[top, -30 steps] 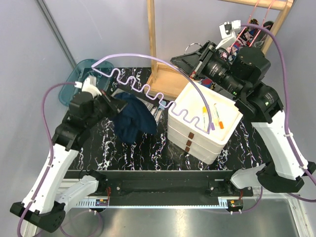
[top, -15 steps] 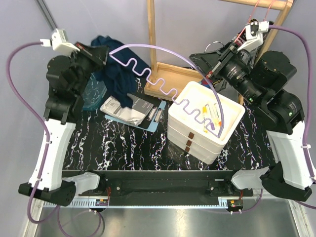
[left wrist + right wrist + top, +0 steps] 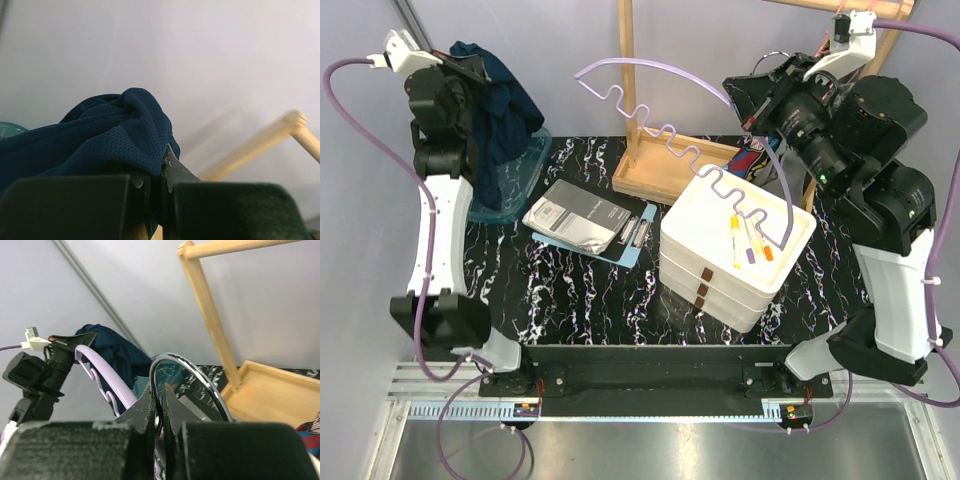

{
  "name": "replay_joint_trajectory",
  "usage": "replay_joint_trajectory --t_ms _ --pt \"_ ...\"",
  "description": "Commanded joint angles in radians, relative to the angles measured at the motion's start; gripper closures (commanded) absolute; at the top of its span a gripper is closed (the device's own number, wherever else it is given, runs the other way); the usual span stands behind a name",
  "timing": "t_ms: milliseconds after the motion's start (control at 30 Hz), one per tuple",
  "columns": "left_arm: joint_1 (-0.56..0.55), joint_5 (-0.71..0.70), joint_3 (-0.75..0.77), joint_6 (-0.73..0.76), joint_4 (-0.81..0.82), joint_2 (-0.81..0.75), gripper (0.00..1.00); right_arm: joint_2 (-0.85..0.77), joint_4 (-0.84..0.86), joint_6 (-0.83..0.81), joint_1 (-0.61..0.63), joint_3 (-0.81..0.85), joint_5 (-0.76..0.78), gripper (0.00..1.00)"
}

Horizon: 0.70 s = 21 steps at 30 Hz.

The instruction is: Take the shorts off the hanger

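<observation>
The dark navy shorts [image 3: 505, 110] hang bunched from my left gripper [image 3: 472, 68], raised at the far left above a teal tray [image 3: 520, 185]. In the left wrist view the gripper [image 3: 162, 161] is shut on a fold of the navy mesh cloth [image 3: 115, 135]. My right gripper [image 3: 752, 100] is shut on the chrome hook [image 3: 200, 382] of a lilac wavy hanger [image 3: 650, 62], held in the air over the table; the right wrist view shows its jaws [image 3: 161, 395] pinching the hook. No cloth hangs on the hanger. A bit of multicolour print cloth [image 3: 753, 160] shows behind the white boxes. The grey shorts are out of view.
A wooden rack [image 3: 628, 90] with a tray base [image 3: 655, 175] stands at the back centre. Stacked white boxes [image 3: 720, 270] with markers on top sit at the right. A clipboard with papers and a silver pouch [image 3: 582, 220] lies on the black marbled tabletop [image 3: 580, 300].
My left gripper has lifted the navy shorts up and to the far left, clear of the hanger. My right gripper has raised the hanger up and to the right.
</observation>
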Motion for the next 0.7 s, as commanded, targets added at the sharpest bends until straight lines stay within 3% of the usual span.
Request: replay_joint_trajectory --t_ms 0,133,533,667 --pt "0.074 0.016 0.117 -0.05 0.189 0.08 1.0 0.034 0.027 -0.11 -0.017 0.051 0.072 1.0" --pt "0.123 0.025 0.156 -0.055 0.184 0.169 1.0 0.08 0.04 -0.128 -0.046 0.083 0.061 1.0" --pt "0.172 -0.008 0.08 -0.088 0.183 0.382 0.99 0.177 0.041 -0.116 -0.179 0.143 -0.029 1.0" --pt "0.17 -0.039 0.079 -0.113 0.083 0.384 0.61 0.202 0.04 -0.105 -0.205 0.148 -0.062 1.0"
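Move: The left hand holds the navy shorts; the teal basket lies about 13 cm ahead, 9 cm left and 44 cm below. From that hand the notebook is level with it forward, 14 cm right and 50 cm down. The right hand grips the hanger; the rack's rail is some 34 cm ahead, 9 cm right and about level. The drawer box sits 3 cm ahead, 6 cm right, 50 cm below; the patterned shorts 28 cm ahead, 16 cm right, 30 cm down. Still pinching the navy shorts, the left hand swings forward and left, then sinks more steeply over the teal basket, some 16 cm down in all, tipping about 15 degrees downwards; its fingers start opening only at the very end. The right hand keeps its grip on the hanger and carries it about 9 cm forward towards the rack, sinking slightly and turning some 10 degrees clockwise. ##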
